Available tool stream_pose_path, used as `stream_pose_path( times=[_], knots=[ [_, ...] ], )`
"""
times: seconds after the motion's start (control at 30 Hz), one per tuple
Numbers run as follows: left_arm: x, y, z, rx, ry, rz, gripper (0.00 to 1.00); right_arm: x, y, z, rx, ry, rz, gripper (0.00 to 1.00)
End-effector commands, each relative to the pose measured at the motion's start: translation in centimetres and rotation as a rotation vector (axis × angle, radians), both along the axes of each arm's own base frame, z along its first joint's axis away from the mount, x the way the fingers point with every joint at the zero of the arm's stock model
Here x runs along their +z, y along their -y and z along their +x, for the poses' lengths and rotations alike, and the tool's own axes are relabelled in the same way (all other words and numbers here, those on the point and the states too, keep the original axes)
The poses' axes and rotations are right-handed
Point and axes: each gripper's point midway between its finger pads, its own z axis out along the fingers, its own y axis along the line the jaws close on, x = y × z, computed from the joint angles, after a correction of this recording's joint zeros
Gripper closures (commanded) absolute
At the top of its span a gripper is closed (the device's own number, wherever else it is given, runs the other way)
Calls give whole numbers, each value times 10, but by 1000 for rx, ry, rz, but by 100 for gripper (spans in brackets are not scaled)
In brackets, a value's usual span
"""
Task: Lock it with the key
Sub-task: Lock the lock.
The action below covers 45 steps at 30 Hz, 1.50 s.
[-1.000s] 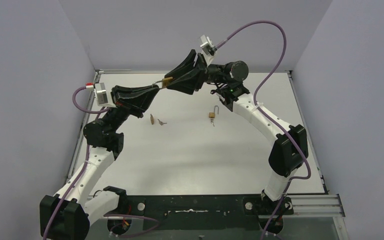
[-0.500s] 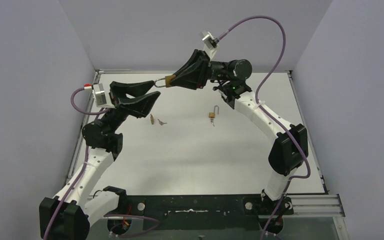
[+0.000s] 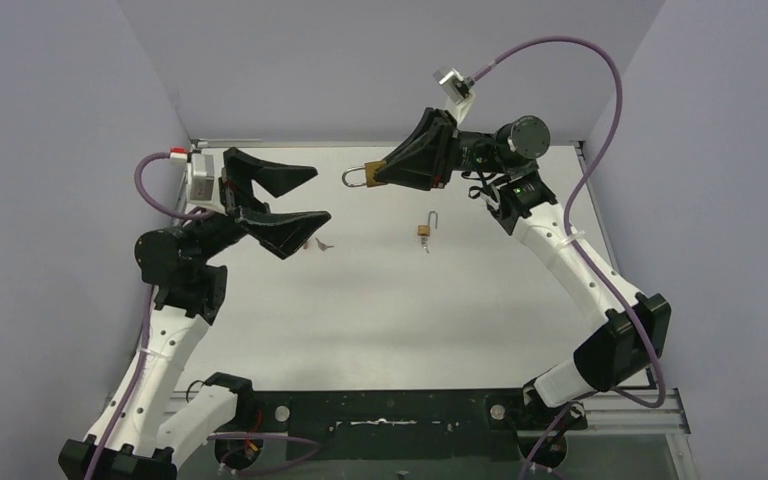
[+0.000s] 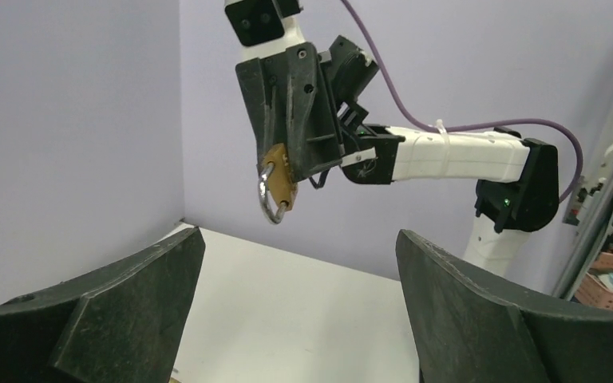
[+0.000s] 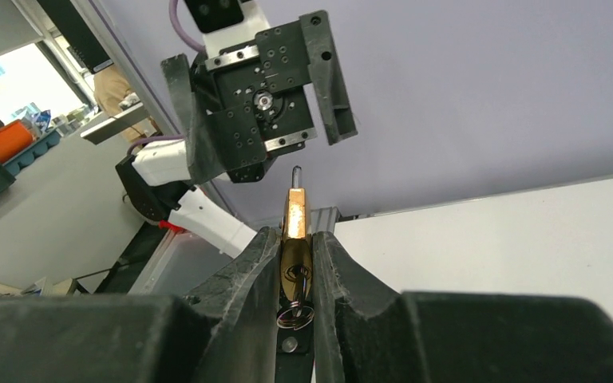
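My right gripper (image 3: 388, 172) is shut on a brass padlock (image 3: 362, 176), held high above the table's back middle with its steel shackle pointing left. In the right wrist view the padlock (image 5: 294, 239) sits between my fingers with a key and its ring (image 5: 294, 313) in its keyhole. In the left wrist view the padlock (image 4: 278, 185) hangs ahead. My left gripper (image 3: 310, 195) is open and empty, its jaws wide apart, a short way left of the padlock. A second brass padlock (image 3: 425, 229) with its shackle open lies on the table.
Small brass pieces (image 3: 312, 243), perhaps keys, lie on the white table (image 3: 380, 300) under my left gripper. Grey walls close the back and both sides. Purple cables loop above both arms.
My left gripper has let go of the padlock's shackle, opened wide and drawn back left. My right gripper has carried the padlock to the right and its arm has swung outward.
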Motion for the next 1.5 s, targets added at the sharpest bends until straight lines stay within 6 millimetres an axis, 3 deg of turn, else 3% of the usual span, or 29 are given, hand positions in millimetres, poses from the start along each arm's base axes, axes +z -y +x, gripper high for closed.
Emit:
stream_pose_path(
  times=[0.0, 0.07, 0.23, 0.5, 0.63, 1.0, 1.27, 1.47],
  knots=[
    [-11, 15, 3, -112, -144, 127, 11, 8, 9, -25, -16, 61, -27, 100],
    [-10, 19, 7, -145, -167, 132, 13, 9, 10, -29, -9, 62, -27, 100],
    [-7, 25, 11, -208, -202, 120, 32, 8, 11, -34, 0, 64, -28, 100],
    [8, 29, -15, -368, -131, 81, 40, 5, 9, -35, 18, 62, -31, 100],
    [10, 30, -17, -401, -131, 77, 55, 5, 8, -34, 24, 64, -31, 100],
    [4, 36, -13, -387, -151, 94, 54, 5, 8, -34, 26, 66, -28, 100],
    [4, 40, -12, -398, -160, 92, 69, 4, 8, -33, 29, 64, -28, 100],
    [5, 40, -10, -389, -154, 86, 71, 3, 7, -33, 34, 57, -30, 100]
  ],
)
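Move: The shackle of the lock, end-on towards my open left hand, is about 5 cm to its right, some 4 cm ahead and about level. The lock body stands roughly 3 cm beyond the shackle to the right, at the same height, pinched by my right fingers. From my right hand the shackle lies about 4 cm to the left, neither ahead nor back, and a touch higher. My left hand dips about 3 cm forward and down while edging right, then draws back and up, ending about 4 cm further right at the shackle's outer end. It swings some 25 degrees, mostly clockwise, to point nearly straight right as its fingers narrow from wide open to a small gap. My right hand first brings the lock back about 3 cm, then holds it still. ##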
